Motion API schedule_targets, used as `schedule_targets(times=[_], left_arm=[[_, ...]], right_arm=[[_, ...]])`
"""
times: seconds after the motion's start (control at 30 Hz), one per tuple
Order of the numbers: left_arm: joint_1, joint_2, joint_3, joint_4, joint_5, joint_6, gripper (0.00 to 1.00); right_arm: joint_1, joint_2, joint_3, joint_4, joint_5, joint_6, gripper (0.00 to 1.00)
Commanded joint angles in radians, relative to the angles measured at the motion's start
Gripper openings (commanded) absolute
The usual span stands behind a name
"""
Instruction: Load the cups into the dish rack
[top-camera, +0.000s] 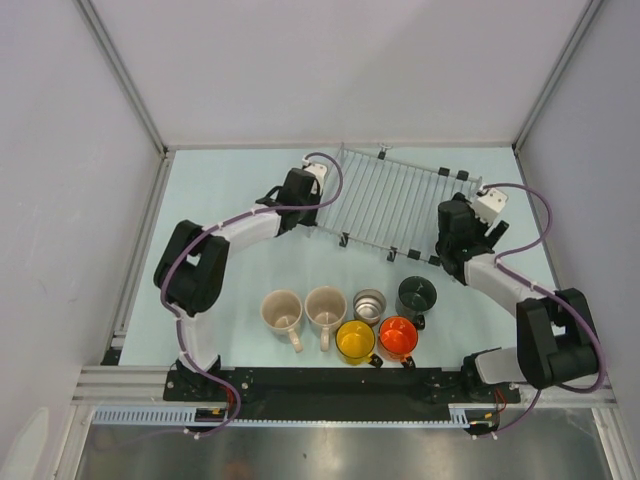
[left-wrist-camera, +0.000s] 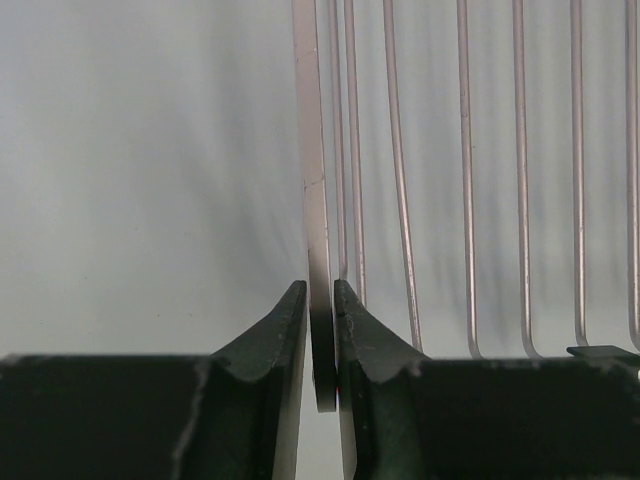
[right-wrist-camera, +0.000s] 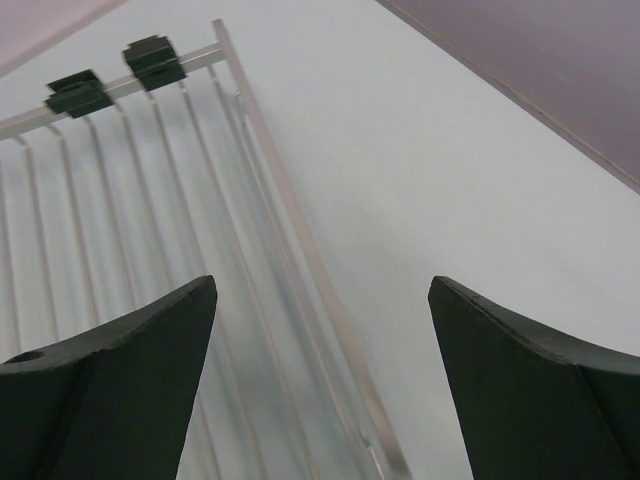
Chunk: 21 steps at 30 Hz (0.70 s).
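The dish rack (top-camera: 395, 200) lies flat at the back of the table. My left gripper (top-camera: 318, 192) is at its left edge. In the left wrist view this gripper (left-wrist-camera: 320, 290) is shut on the rack's flat edge bar (left-wrist-camera: 312, 150). My right gripper (top-camera: 450, 235) hovers at the rack's right end. In the right wrist view it (right-wrist-camera: 323, 285) is open, and the rack's edge rail (right-wrist-camera: 290, 210) runs between its fingers without touching them. Near the front stand two cream cups (top-camera: 282, 311) (top-camera: 325, 306), a steel cup (top-camera: 369, 305), a dark cup (top-camera: 416, 295), a yellow cup (top-camera: 355, 341) and an orange cup (top-camera: 398, 337).
White walls with metal frame rails (top-camera: 140, 230) enclose the pale table. Black foot clips (right-wrist-camera: 152, 58) sit on the rack's far rail. The arm bases stand on the front rail (top-camera: 330, 380).
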<state>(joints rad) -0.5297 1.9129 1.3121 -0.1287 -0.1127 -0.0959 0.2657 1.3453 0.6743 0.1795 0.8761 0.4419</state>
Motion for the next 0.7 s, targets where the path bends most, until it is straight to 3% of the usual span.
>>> schedule_targets(times=[0.0,0.1,0.13,0.2,0.33,0.67], left_arm=[[0.034,-0.072,-0.034,0.008,0.007,0.024,0.2],[0.042,-0.095,-0.06,0.017,0.011,0.03,0.2],[0.046,-0.116,-0.08,0.03,0.013,0.031,0.2],[0.051,-0.133,-0.1,0.038,0.018,0.038,0.2],[0.071,-0.17,-0.146,0.054,0.024,0.053,0.2],[0.119,-0.32,-0.261,0.081,0.053,0.055,0.19]], right_arm=[[-0.031,0.073,0.089,-0.127,0.066,0.086,0.93],[-0.042,0.165,0.159,-0.173,0.034,0.092,0.91],[-0.042,0.185,0.212,-0.277,0.043,0.121,0.9],[-0.033,0.232,0.246,-0.32,0.046,0.123,0.84],[-0.014,0.255,0.269,-0.296,0.011,0.089,0.69],[0.013,0.31,0.358,-0.255,-0.193,-0.022,0.6]])
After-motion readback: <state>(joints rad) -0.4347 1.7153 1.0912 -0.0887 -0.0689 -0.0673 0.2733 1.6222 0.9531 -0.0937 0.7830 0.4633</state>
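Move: The left hand already grips the near end of the dish rack's left rail, with the rack's middle some 18 cm to its right and 2 cm ahead; the nearer beige cup stands about 28 cm back and 3 cm right. For the empty right hand, the middle of the rack's right rail lies roughly 6 cm below and 3 cm ahead, neither left nor right. The rack's far right corner is about 17 cm ahead and 2 cm right of this hand at the same depth, the black cup some 18 cm back, 16 cm left and 9 cm below. Keeping its pinch on the left rail, the left hand drags the rack about 6 cm to the left and some 3 cm back towards the base, rising slightly near the end with hardly any turn of the wrist. Meanwhile the right hand first sinks about 4 cm towards the right rail, edging right and then forward as its fingers tip down some 15 degrees, then follows the rack forward and to the left while its fingers narrow from wide open to roughly two thirds, without closing on the rail. ##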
